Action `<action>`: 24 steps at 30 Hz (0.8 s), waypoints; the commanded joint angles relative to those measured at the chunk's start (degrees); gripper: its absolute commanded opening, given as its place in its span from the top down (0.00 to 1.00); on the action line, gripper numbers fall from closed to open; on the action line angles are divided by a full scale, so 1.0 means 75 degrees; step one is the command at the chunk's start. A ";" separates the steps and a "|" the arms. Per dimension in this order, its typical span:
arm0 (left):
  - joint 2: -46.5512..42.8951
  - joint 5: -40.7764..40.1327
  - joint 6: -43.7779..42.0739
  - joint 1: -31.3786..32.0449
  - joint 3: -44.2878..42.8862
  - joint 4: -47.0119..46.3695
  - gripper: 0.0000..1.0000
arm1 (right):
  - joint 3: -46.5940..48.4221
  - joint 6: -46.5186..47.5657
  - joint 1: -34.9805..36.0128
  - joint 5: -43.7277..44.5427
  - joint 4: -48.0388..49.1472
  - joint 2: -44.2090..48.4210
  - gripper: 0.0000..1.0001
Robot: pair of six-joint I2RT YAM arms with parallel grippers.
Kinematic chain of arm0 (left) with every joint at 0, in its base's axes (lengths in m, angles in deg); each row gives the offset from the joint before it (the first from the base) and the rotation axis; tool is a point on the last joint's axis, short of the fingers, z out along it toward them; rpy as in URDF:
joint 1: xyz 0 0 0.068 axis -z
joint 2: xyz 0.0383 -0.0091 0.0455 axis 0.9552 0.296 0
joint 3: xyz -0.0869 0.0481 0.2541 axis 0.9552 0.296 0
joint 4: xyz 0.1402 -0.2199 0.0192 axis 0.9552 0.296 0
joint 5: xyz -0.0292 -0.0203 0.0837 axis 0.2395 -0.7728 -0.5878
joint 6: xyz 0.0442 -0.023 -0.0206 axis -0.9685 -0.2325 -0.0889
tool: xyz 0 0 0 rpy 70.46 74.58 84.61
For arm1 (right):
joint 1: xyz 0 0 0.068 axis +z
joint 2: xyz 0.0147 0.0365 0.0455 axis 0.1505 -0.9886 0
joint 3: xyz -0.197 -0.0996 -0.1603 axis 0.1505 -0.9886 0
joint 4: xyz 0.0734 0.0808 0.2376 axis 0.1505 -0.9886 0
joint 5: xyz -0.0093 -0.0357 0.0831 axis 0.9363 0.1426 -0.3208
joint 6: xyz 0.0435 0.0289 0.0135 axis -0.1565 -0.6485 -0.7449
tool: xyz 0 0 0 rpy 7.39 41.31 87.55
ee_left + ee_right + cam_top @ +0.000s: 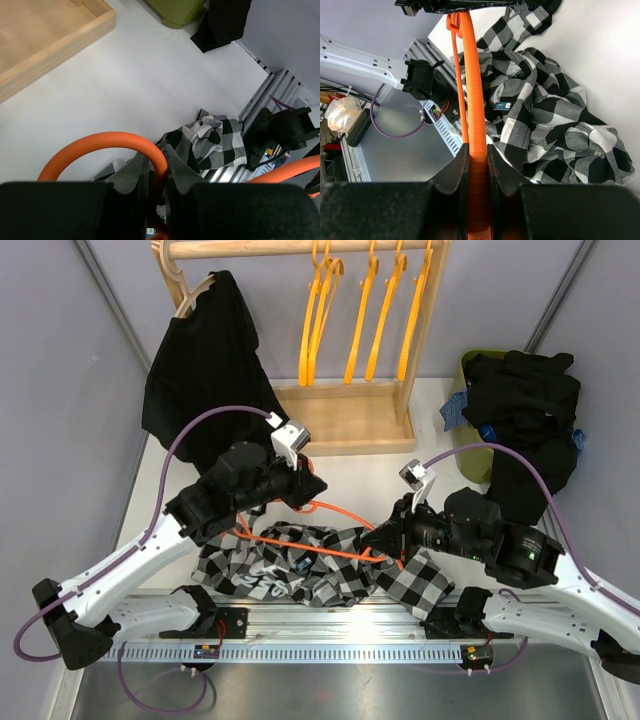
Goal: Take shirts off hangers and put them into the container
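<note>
A black-and-white checked shirt (pixel 300 575) lies crumpled on the table near the arm bases, with an orange hanger (pixel 335 510) held above it. My left gripper (pixel 300 485) is shut on the hanger's curved hook (pixel 110 142), which runs between its fingers (pixel 172 165). My right gripper (pixel 385 540) is shut on the hanger's straight arm (pixel 472 75), with the checked shirt (pixel 550 115) spread beside it. A black shirt (pixel 205 360) hangs at the rack's left end. The olive-green container (pixel 468 365) at the far right holds a heap of black shirts (pixel 520 400).
Several bare orange hangers (pixel 350 320) hang from the wooden rack's rail (pixel 300 248). The rack's wooden base (pixel 345 420) stands behind the grippers. Grey walls close in on both sides. The metal rail (pixel 330 625) with the arm bases runs along the near edge.
</note>
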 commanded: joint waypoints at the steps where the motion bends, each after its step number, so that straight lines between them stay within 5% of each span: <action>1: 0.0026 0.0045 0.0213 0.0068 -0.0634 -0.0617 0.91 | 0.0377 0.0228 0.0044 -0.0134 -0.0044 0.0003 1.00; 2: -0.0009 0.0045 0.0248 0.0079 -0.0587 -0.0570 0.64 | 0.0529 0.0299 0.0056 -0.0052 -0.0186 0.0050 1.00; 4: -0.0300 -0.0071 0.0318 0.0079 -0.0283 -0.0569 0.42 | 0.1021 0.0556 0.0044 0.0205 -0.0560 0.0144 1.00; 5: -0.0430 -0.0130 0.0388 0.0091 -0.0155 -0.0558 0.08 | 0.1197 0.0639 0.0044 0.0276 -0.0666 0.0214 1.00; 6: -0.0570 -0.0246 0.0400 0.0091 0.0114 -0.0558 0.01 | 0.1593 0.0849 0.0044 0.0323 -0.0888 0.0238 1.00; 14: -0.2653 -0.0984 0.0891 0.0220 0.1310 0.0285 0.01 | 0.3504 0.1858 0.0044 0.0476 -0.0891 -0.0276 1.00; 24: -0.4707 -0.1771 0.1513 0.0255 0.2155 0.1621 0.01 | 0.4819 0.3052 0.0056 0.1998 0.1181 -0.1764 1.00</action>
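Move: Ahead of the right hand, which already grips the orange hanger's outer end, the rail's middle is roughly 44 cm forward, 11 cm left and 14 cm up; the yellow hangers hang about 40 cm forward and 2 cm left, 5 cm up. The empty orange hanger's middle lies 10 cm to its left, and from the left hand, still pinching its neck, 6 cm back and 2 cm right. The checked shirt is spread roughly 27 cm below the right hand, 9 cm left and 3 cm forward. Opening wide, the left fingers let go of the orange hanger's neck; that hand draws back about 6 cm while rising slightly, then swings left some 10 cm and sinks again. The right hand keeps its pinch on the hanger's outer end and, after a small shift right, lifts it about 18 cm towards rail height, tilting its fingers up some 25 degrees. ##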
